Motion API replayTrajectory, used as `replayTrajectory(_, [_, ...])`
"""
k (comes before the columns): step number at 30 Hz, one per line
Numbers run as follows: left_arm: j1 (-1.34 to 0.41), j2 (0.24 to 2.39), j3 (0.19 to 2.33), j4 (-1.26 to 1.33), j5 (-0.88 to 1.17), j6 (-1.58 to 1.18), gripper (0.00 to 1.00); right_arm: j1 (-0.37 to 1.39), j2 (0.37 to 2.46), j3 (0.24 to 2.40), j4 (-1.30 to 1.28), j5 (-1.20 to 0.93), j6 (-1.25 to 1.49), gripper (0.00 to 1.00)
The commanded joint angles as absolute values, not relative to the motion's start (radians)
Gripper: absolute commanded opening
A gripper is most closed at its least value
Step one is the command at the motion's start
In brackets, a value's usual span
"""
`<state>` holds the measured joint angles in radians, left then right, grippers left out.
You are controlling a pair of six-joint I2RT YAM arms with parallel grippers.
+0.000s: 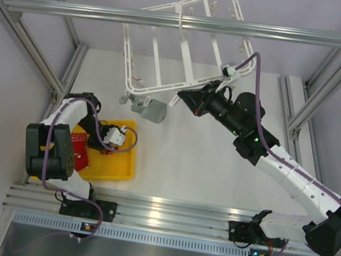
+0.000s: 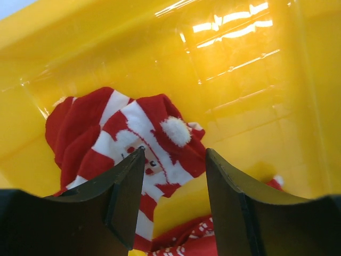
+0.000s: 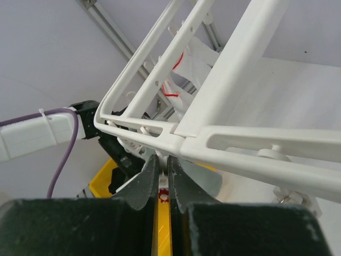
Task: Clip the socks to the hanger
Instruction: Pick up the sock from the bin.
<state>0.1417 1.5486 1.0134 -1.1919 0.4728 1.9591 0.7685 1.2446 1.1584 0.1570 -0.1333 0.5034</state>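
Observation:
A red and white striped sock point(image 2: 133, 128) with a Santa face lies bunched in the yellow tray point(image 2: 240, 80). A second red sock point(image 2: 202, 240) shows at the bottom edge. My left gripper point(image 2: 173, 152) hangs open just above them, one finger on each side of the striped sock's edge, and it holds nothing. From above, that gripper point(image 1: 95, 145) sits inside the tray beside a red sock point(image 1: 80, 145). The white hanger point(image 1: 187, 53) hangs tilted under the top rail. My right gripper point(image 1: 182, 95) is at the middle of its near edge, shut point(image 3: 163, 158) on a small white clip under the hanger's point(image 3: 240, 144) edge.
A grey piece of fabric point(image 1: 153, 109) dangles from the hanger's near edge, left of the right gripper. An aluminium rail point(image 1: 111, 13) crosses above the hanger, and more rails point(image 1: 176, 216) run along the near edge. The yellow tray point(image 1: 116, 165) sits at the front left.

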Motion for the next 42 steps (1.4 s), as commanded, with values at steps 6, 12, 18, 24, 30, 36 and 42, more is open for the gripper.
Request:
replayTrajectory(6, [0.126,1.623,1.049,-1.112,0.48,2.66,0.55,0.749,1.25,1.164,0.169,-0.14,0.529,0.0])
replayTrajectory(12, [0.11,1.664,1.043,-1.08,0.499,2.66,0.44,0.742,1.249,1.16,0.169,-0.141,0.532,0.0])
replayTrajectory(18, [0.106,1.637,1.046,-1.17,0.492,2.658,0.14,0.735,1.247,1.16,0.169,-0.144,0.529,0.0])
replayTrajectory(24, [0.104,1.493,1.062,-1.365,0.581,2.58,0.0,0.733,1.244,1.161,0.166,-0.147,0.528,0.0])
replayTrajectory(30, [0.106,1.287,0.986,-1.442,0.636,2.414,0.0,0.733,1.246,1.172,0.163,-0.149,0.525,0.0])
replayTrajectory(36, [0.106,1.151,1.034,-1.506,0.836,2.095,0.0,0.733,1.25,1.184,0.169,-0.152,0.519,0.0])
replayTrajectory(42, [0.086,0.97,1.097,-1.502,1.141,1.837,0.0,0.73,1.272,1.201,0.186,-0.153,0.523,0.0])
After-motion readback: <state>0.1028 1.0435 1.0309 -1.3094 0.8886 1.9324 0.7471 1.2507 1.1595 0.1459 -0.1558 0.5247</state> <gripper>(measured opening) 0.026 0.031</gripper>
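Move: The striped red-and-white sock with the white pompom lies on the bin floor just under the open left gripper, about 3 cm ahead, level sideways and 3 cm below. A second red sock is some 10 cm to the gripper's left, 2 cm back and 4 cm lower. The hanging gray sock is roughly 7 cm ahead, 14 cm right and 17 cm above. From the right gripper the striped sock is about 25 cm left, 2 cm back and 35 cm below. Bring the left gripper down and slightly forward, about 2.5 cm, until the fingertips straddle the striped sock beside its pompom, and shut them to pinch the cloth. Keep the grip and lift some 16 cm, carrying the sock right and a little back as you rise, and swing the fingers about 30 degrees up towards the right and forward. ##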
